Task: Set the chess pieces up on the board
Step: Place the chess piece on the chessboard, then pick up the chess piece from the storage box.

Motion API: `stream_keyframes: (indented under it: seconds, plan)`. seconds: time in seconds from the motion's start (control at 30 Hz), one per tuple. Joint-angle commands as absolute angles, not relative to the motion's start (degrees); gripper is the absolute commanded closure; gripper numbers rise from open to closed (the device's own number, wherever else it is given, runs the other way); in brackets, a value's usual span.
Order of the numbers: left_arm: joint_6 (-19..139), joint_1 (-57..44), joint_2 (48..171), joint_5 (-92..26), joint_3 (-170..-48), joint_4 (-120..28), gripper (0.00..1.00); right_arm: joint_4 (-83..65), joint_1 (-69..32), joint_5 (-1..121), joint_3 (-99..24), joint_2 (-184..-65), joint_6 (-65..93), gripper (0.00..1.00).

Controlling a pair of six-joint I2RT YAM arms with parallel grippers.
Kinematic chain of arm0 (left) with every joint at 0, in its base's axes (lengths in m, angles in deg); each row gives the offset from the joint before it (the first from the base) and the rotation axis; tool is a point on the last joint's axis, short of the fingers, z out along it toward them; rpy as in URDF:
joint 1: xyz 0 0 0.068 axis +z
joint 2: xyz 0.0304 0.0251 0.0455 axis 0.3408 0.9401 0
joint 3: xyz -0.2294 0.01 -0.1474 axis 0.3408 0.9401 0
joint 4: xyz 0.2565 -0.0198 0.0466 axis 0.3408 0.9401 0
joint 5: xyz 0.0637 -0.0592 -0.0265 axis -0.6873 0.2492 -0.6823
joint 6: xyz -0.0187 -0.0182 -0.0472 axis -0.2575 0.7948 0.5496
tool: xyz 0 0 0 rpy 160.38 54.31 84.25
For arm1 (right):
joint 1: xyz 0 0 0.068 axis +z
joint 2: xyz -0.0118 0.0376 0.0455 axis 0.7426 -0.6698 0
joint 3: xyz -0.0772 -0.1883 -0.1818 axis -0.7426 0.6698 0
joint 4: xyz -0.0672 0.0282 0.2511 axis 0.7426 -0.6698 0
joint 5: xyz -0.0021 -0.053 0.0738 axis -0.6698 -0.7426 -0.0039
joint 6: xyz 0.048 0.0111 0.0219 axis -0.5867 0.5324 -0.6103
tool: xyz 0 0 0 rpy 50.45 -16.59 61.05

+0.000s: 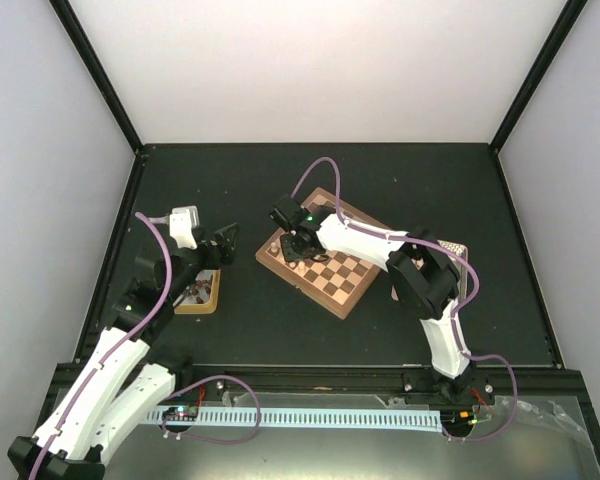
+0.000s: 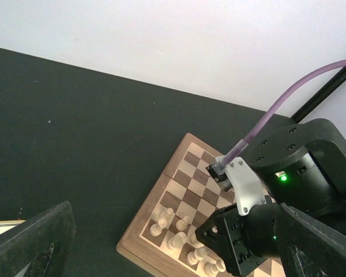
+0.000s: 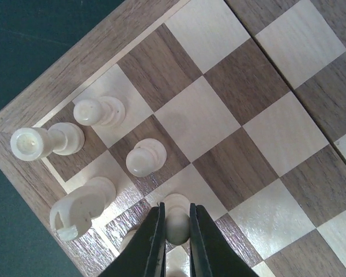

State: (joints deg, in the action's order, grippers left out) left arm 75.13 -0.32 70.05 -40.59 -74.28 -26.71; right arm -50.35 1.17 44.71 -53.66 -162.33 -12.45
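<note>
The board [image 1: 332, 288] lies angled on the dark table, with several pale chess pieces [image 2: 161, 222] standing in its near-left corner. My right gripper [image 3: 176, 242] is down over that corner, shut on a pale pawn [image 3: 177, 222] that stands upright on a light square. Just beyond it stand another pawn [image 3: 144, 157], two taller pieces [image 3: 98, 111] and a knight [image 3: 81, 208]. In the overhead view the right gripper [image 1: 298, 250] covers those pieces. My left gripper [image 1: 223, 240] hovers left of the board, open and empty, its fingertips [image 2: 43, 245] wide apart.
A yellow-wood tray [image 1: 200, 292] holding dark pieces sits under the left arm, left of the board. Part of a grey tray [image 1: 458, 248] shows behind the right arm's elbow. The right arm's purple cable [image 2: 288, 101] arcs over the board's far corner.
</note>
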Motion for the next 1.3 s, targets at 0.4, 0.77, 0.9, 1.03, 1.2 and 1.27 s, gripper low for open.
stream_keyframes:
  seconds: [0.4, 0.77, 0.9, 1.03, 1.2, 1.27]
  plan:
    - [74.3, 0.1, 69.6, -41.0, -75.1, -26.9, 0.04, -53.8, 1.4, 42.7, -57.6, -162.3, -11.9, 0.77]
    - [73.8, 0.1, 68.7, -40.8, -75.1, -26.3, 0.04, -51.7, -0.8, 39.0, -53.3, -150.2, -13.6, 0.73]
    - [72.9, 0.1, 68.7, -39.9, -75.1, -26.6, 0.04, -48.7, -3.8, 36.1, -43.3, -140.7, -15.6, 0.71]
    - [72.0, 0.1, 68.9, -39.2, -75.1, -27.6, 0.04, -47.9, -7.9, 31.4, -32.7, -130.9, -17.4, 0.65]
    - [71.9, 0.1, 69.9, -38.5, -74.9, -29.7, 0.04, -46.3, -16.2, 31.2, -19.0, -119.7, -18.9, 0.58]
    - [72.6, 0.1, 70.6, -38.3, -74.8, -30.4, 0.04, -46.1, -20.2, 31.6, -14.3, -116.2, -19.6, 0.57]
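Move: My right fingers are still shut on the pawn's head, its square straight under them, the pawn's middle about 1 cm below. The next pawn stands about 2 cm ahead and 2 cm left; the bishop is 2 cm back and 2 cm left. The box of light pieces lies some 31 cm right, 4 cm back and 4 cm lower. From my left hand the pawn is about 6 cm ahead, 15 cm right and 20 cm below. I ease my right fingers open and let go of the pawn, hardly shifting at first, then lift straight up off it and swing right across the board towards the box, about 20 cm over and 10 cm higher by the end. On the way I turn the wrist some 25 degrees clockwise, tip the fingers outward a little and open them wider, sinking slightly at the last. ##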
